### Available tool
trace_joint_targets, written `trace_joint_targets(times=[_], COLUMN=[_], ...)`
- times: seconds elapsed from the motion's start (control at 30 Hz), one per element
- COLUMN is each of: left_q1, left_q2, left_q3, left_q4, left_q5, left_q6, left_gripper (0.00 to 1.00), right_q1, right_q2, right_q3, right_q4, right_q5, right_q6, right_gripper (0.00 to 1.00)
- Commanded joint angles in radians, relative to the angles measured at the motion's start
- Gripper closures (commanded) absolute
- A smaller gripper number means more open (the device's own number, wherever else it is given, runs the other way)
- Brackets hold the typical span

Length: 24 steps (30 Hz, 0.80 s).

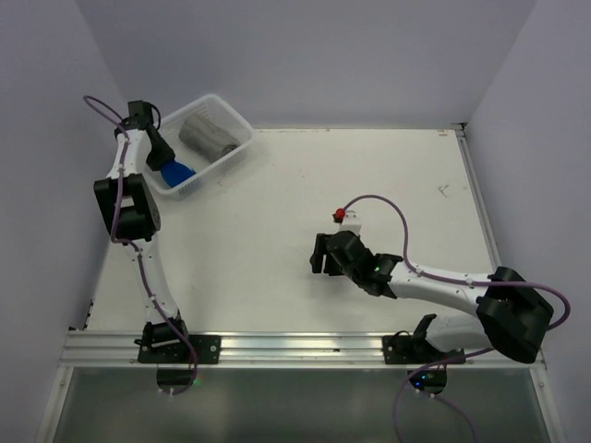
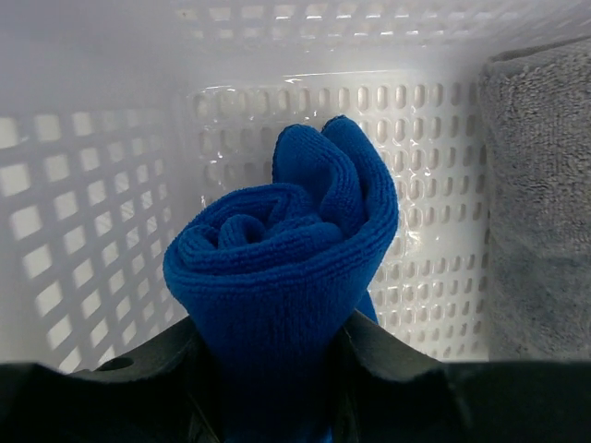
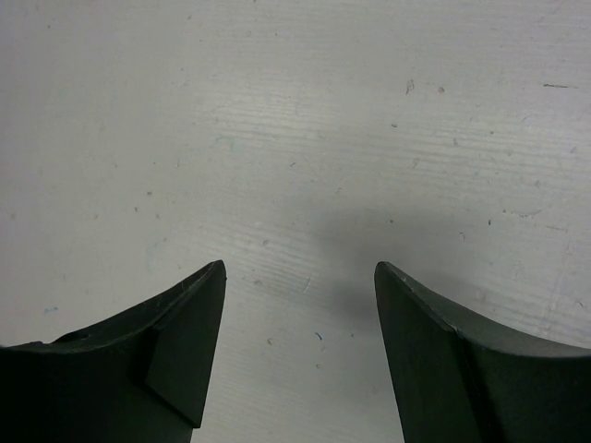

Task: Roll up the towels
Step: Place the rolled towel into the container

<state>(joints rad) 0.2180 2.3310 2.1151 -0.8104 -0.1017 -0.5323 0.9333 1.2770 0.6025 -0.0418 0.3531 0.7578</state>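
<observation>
A rolled royal blue towel (image 2: 282, 277) is pinched between the black fingers of my left gripper (image 2: 277, 369), inside the white ribbed basket (image 2: 83, 212). From above, the blue towel (image 1: 175, 172) shows at the basket's near-left end under the left gripper (image 1: 166, 159). The grey towel (image 1: 209, 135), rolled, lies in the basket's far half; its edge (image 2: 540, 194) fills the right of the left wrist view. My right gripper (image 1: 319, 255) hovers open over bare table at mid-right, nothing between its fingertips (image 3: 299, 269).
The white basket (image 1: 235, 115) sits at the table's far-left corner, close to the side wall. A small white mount with a red top (image 1: 345, 217) sits on the right gripper. An aluminium rail (image 1: 295, 349) runs along the near edge.
</observation>
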Motion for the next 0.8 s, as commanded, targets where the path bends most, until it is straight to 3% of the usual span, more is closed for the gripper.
trace_joint_targets(times=[0.0, 0.17, 0.4, 0.77], left_q1=[0.012, 0.012, 0.014, 0.014], left_q2=[0.019, 0.05, 0.09, 0.013], left_q3=[0.04, 0.031, 0.031, -0.011], left_q4=[0.046, 0.074, 0.066, 0.082], left_q5=[0.045, 0.051, 0.037, 0.013], left_q6=[-0.018, -0.026, -0.023, -0.038], left_gripper=[0.6, 0.43, 0.33, 0.06], right_q1=[-0.027, -0.059, -0.096, -0.123], right_q2=[0.027, 0.079, 0.12, 0.096], right_q3=[0.045, 0.068, 0.086, 0.077], right_q4=[0.029, 0.036, 0.065, 0.046], right_q5=[-0.034, -0.071, -0.1, -0.103], right_q6=[-0.021, -0.028, -0.028, -0.015], right_gripper=[0.31, 0.31, 0.31, 0.3])
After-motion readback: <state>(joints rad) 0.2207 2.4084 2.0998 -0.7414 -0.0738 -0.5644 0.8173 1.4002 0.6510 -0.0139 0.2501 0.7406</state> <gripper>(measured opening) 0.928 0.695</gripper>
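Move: The rolled blue towel, already in the left hand's grip, hangs inside the container with its middle some 3 cm back and 4 cm right of that hand, slightly below it. The container's middle is about 5 cm ahead, 9 cm right and 3 cm down; the rolled grey towel inside lies roughly 8 cm ahead and 14 cm right. From the right hand the container is about 35 cm ahead and 37 cm left. The rolled blue towel is lowered about 4 cm towards the container's floor by the left hand, the sinking quick at first and then slow, with a drift of 1 cm forward. Meanwhile the left fingers spread from under half open to nearly wide, giving up their squeeze but staying either side of the roll. The empty right hand eases some 3 cm forward and 2 cm down over bare table. ##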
